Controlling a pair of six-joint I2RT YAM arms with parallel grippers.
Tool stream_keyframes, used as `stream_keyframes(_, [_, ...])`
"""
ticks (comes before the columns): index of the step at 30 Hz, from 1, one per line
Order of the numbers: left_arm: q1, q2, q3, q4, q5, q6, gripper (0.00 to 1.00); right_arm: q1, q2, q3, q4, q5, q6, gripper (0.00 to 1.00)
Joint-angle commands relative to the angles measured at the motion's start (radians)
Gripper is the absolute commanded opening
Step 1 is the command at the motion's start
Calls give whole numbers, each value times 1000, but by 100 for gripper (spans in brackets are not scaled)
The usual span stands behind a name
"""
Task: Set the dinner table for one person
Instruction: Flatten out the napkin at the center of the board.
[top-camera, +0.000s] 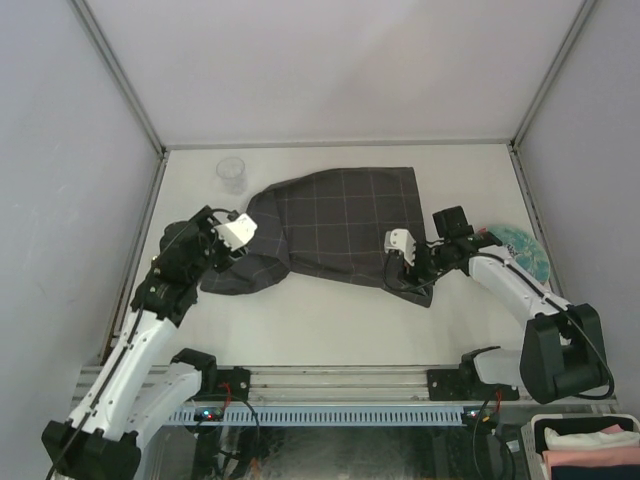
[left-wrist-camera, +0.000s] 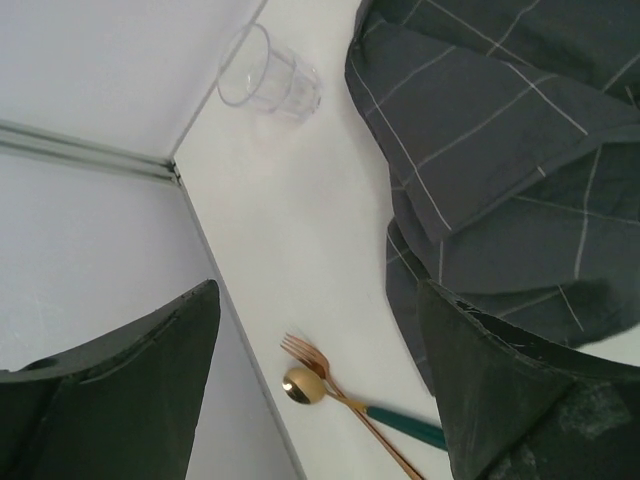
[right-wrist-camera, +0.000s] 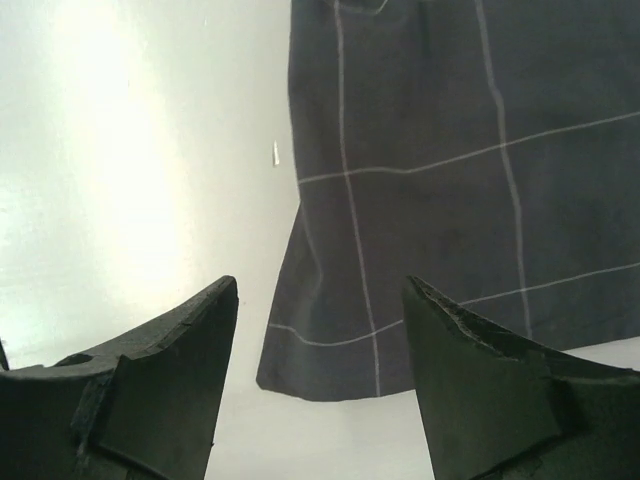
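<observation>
A dark grey checked cloth (top-camera: 335, 225) lies rumpled across the middle of the off-white dinner table (top-camera: 320, 325). My left gripper (top-camera: 195, 230) hovers open at the cloth's left edge with nothing between its fingers. In the left wrist view the open left gripper (left-wrist-camera: 318, 290) hangs over a gold fork (left-wrist-camera: 310, 355) and a gold spoon (left-wrist-camera: 305, 385) with a green handle, both lying by the table's left rail. A clear glass (left-wrist-camera: 270, 72) stands farther back. My right gripper (right-wrist-camera: 320, 285) is open and empty above the cloth's near right corner (right-wrist-camera: 400, 200).
A teal patterned plate (top-camera: 522, 245) lies at the right edge, partly behind the right arm. The glass (top-camera: 232, 172) stands at the back left. Grey walls and metal rails (top-camera: 140, 260) close in the table. A bin of folded cloths (top-camera: 590, 445) sits off the near right corner.
</observation>
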Motion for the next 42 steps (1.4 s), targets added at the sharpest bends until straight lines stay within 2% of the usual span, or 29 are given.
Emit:
stream_keyframes(1, [1,-94,-75,-42,-29,-58,83,39,-9,-44,-11,89,-98,66])
stream_keyframes(12, [7,-216,-137,-100,-48,-87,83,172,54,-134,82,280,-128,63])
stream_keyframes(19, [7,-234,-129,-102,-53,-98,84,163,130,-139,124,329,-142,61])
stream_keyframes(24, [6,-260,-120,-123,-51,-100,84,153,181,-133,145,345,-149,44])
stream_keyframes(30, [7,-290,-145,-134,-67,-67,84,159,183,-130,132,324,-108,0])
stream_keyframes(35, [6,-309,-159,-159,-52,-49,84,161,54,-119,36,276,-65,0])
stream_keyframes(39, [4,-320,-183,-201,16,7,83,148,-95,-76,-67,246,-26,0])
stream_keyframes(42, [4,-314,-224,-158,12,34,84,120,-191,-41,-135,212,3,0])
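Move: The napkin's near edge, where I'll pinch it, is roughly 8 cm below my right hand, about 1 cm back and 1 cm right. From this hand the napkin's near right corner is some 4 cm back and 7 cm right, and the plate about 6 cm ahead and 26 cm right. From my left hand the napkin's folded left tip is about 7 cm back, 10 cm left and 22 cm below. I lower my open right hand about 8 cm, drawing back and rolling some 20 degrees, then slide forward 2 cm at table height while the fingers close, pinching the napkin's near edge beside its right corner. With that grip I lift about 5 cm and ease back. My empty, open left hand draws back some 6 cm and sinks towards the napkin's folded tip. ##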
